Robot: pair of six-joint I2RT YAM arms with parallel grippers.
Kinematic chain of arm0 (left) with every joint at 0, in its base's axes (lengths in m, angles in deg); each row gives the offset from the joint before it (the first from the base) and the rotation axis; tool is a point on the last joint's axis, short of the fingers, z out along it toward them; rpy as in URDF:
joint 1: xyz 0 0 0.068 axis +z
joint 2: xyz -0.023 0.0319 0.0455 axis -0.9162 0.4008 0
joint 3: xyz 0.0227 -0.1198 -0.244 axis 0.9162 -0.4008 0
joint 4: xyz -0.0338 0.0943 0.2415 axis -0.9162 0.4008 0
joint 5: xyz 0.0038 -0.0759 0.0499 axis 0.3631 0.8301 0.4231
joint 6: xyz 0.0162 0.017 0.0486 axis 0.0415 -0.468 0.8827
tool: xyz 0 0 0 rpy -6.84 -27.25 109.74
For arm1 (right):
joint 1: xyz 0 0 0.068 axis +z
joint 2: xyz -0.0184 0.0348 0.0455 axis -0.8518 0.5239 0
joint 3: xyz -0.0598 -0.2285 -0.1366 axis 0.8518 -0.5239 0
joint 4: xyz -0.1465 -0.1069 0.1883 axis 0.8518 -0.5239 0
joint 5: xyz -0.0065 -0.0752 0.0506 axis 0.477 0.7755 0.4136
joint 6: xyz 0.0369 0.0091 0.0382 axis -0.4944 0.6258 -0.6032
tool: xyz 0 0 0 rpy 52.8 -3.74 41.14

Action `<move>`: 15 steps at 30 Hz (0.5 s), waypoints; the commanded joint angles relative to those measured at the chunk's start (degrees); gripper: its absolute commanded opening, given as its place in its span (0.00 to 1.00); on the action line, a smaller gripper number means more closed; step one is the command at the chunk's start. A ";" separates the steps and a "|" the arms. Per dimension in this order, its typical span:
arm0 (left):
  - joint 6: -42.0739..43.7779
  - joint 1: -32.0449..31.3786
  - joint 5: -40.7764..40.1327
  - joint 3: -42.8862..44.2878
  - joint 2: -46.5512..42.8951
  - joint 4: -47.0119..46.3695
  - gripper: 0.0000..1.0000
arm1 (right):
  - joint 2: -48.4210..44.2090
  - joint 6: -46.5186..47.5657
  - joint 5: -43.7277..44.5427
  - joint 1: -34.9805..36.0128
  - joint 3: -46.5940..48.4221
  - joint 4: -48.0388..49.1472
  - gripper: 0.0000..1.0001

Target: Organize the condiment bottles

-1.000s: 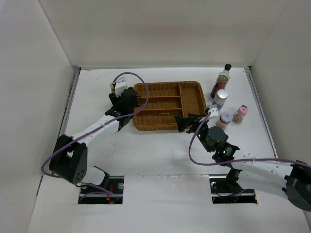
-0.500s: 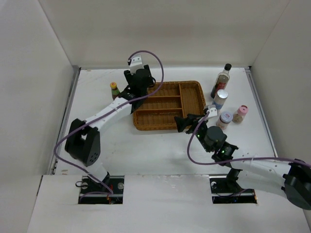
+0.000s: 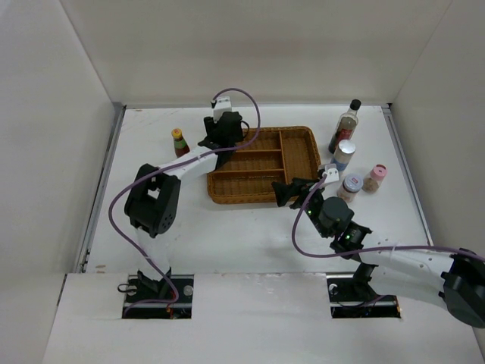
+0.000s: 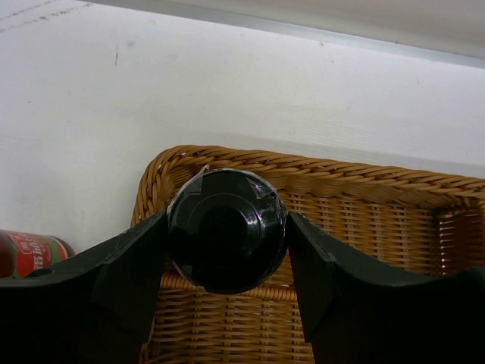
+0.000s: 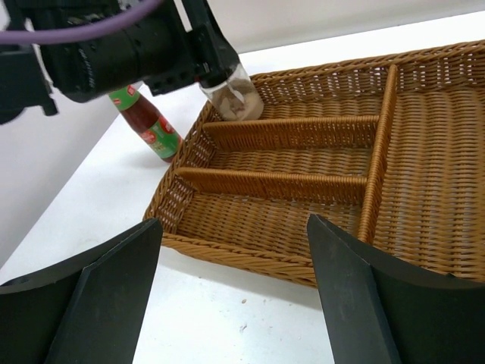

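Note:
My left gripper (image 3: 222, 138) is shut on a squat black-capped bottle (image 4: 226, 230), holding it over the back left corner of the wicker tray (image 3: 242, 200). In the right wrist view the same bottle (image 5: 233, 95) shows brownish contents. Just left of the tray stands the yellow-capped red-green bottle (image 3: 179, 142). Right of the tray stand the tall dark-sauce bottle (image 3: 345, 123), the blue-white cylinder (image 3: 345, 154), the white-lidded jar (image 3: 351, 186) and the pink-lidded shaker (image 3: 374, 177). My right gripper (image 3: 292, 191) is open and holds nothing, well above the table at the tray's front right corner (image 5: 250, 258).
The tray has three long compartments on the left and one wide one (image 3: 298, 155) on the right. White walls enclose the table on three sides. The left arm's purple cable (image 3: 250, 106) loops above the tray's back edge.
The left arm has swung from the tray's left side toward its back left corner with the black-capped bottle, uncovering the yellow-capped bottle. The right gripper has opened a little wider.

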 commanded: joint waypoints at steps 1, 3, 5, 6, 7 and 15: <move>0.12 0.42 1.59 2.39 1.13 -4.22 0.50 | -0.29 0.09 -0.03 -0.55 0.73 3.20 0.84; -0.15 0.34 2.21 2.21 2.54 -4.22 0.57 | -0.02 0.09 -0.03 -0.64 0.73 3.20 0.84; -0.41 0.16 2.03 1.86 2.98 -4.22 0.63 | -0.02 0.09 -0.03 -0.64 0.73 3.20 0.84; -0.50 0.16 2.03 1.86 3.07 -4.22 0.65 | -0.11 0.09 0.06 -0.64 0.73 3.20 0.85; -0.50 0.16 1.95 1.86 2.64 -4.14 0.69 | -0.11 0.09 -0.03 -0.64 0.73 3.20 0.85; 0.02 0.42 0.80 1.06 -8.95 -0.90 0.90 | 0.24 0.09 -0.11 -0.73 0.81 3.29 0.87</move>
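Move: The black-capped jar is already pinched in the left hand. The left end of the basket's far-left compartment, where it is going, lies straight below, about 10 cm down and level with the hand in both other ways. The sauce bottle stands roughly 14 cm to the left and 4 cm back, some 6 cm lower; the middle-left compartment is about 7 cm back and 5 cm right. From the right hand, that spot is some 21 cm ahead, 17 cm left and 16 cm below. The black-capped jar is lowered about 3 cm by the left hand, almost straight down into the left end of the far compartment. There the fingers spread wide and let go of it, and the hand rises again some 2 cm with the open fingers still on either side of the cap. ##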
